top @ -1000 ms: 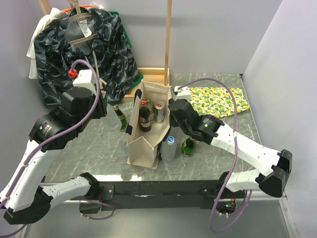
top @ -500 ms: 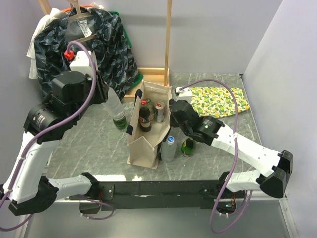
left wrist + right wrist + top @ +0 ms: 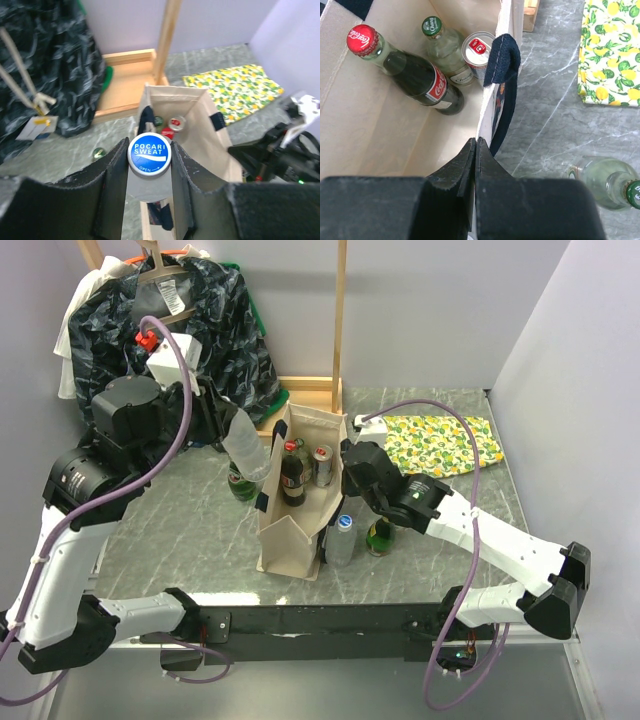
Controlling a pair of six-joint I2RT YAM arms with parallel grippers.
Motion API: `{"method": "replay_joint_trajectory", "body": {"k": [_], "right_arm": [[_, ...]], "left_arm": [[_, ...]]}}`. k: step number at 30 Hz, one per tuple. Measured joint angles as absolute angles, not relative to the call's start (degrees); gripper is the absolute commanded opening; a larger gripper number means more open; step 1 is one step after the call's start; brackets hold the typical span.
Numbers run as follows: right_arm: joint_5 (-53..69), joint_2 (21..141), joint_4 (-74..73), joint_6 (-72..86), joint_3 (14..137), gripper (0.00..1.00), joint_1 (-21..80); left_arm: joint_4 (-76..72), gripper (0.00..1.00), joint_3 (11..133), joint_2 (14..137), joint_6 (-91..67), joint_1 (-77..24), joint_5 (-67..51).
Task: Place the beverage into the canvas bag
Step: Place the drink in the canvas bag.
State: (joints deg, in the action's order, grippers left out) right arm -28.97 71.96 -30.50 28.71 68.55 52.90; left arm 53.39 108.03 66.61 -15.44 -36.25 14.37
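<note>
The beverage (image 3: 243, 443), a clear bottle with a blue Pocari Sweat cap (image 3: 149, 154), hangs tilted just left of the canvas bag (image 3: 290, 530). My left gripper (image 3: 222, 423) is shut on its neck, with a finger pressed against each side of the cap. In the left wrist view the bag's open mouth (image 3: 200, 130) lies right behind the cap. My right gripper (image 3: 348, 452) is shut on the bag's right rim (image 3: 490, 100) beside the dark strap. Inside the bag (image 3: 380, 125) stand a cola bottle (image 3: 415, 75), a green-capped bottle (image 3: 445, 47) and a can (image 3: 477, 50).
Beside the bag's right wall stand a clear blue-capped bottle (image 3: 342, 540) and a green bottle (image 3: 378, 535); another green bottle (image 3: 240, 483) stands to its left. A dark patterned garment (image 3: 170, 340) hangs on a wooden rack (image 3: 340, 320). A lemon-print cloth (image 3: 440, 440) lies at the back right.
My left arm has risen and swung right, bringing the clear bottle to the bag's left rim. The right arm has stayed still on the bag's rim.
</note>
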Motion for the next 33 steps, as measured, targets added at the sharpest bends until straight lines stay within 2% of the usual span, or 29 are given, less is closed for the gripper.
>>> {"method": "replay_joint_trajectory", "body": {"k": [12, 20, 33], "right_arm": [[-28.62, 72.53, -29.30, 28.69, 68.55, 0.00, 52.90], [-28.60, 73.65, -28.38, 28.64, 68.86, 0.00, 52.90], [-28.49, 74.15, -29.21, 28.47, 69.97, 0.00, 53.01]], "left_arm": [[47.24, 0.01, 107.94, 69.67, -15.25, -36.25, 4.05], [43.68, 0.01, 106.85, 74.43, -15.29, -37.06, 1.17], [38.59, 0.01, 98.67, 77.62, -16.86, -37.56, -2.35]]}}
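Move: The left gripper holds the Pocari Sweat bottle by its cap. The canvas bag's open mouth lies about 14 cm to its right, some 4 cm ahead and roughly 23 cm below. Inside the bag, the cola bottle stands about 11 cm right and 8 cm ahead, the can about 17 cm right and 12 cm ahead, both nearly 40 cm down. From the right gripper, shut at the bag's right rim, the mouth's middle is about 9 cm left and 3 cm ahead. Keep the left fingers shut on the bottle's cap and swing the bottle about 11 cm to the right, over the bag's left rim. Start nearly level, then curve some 5 cm forward and sink about 8 cm towards the mouth, turning the wrist clockwise some 15 degrees. Leave the right gripper shut at the right rim, letting it ease only about a centimetre left. ##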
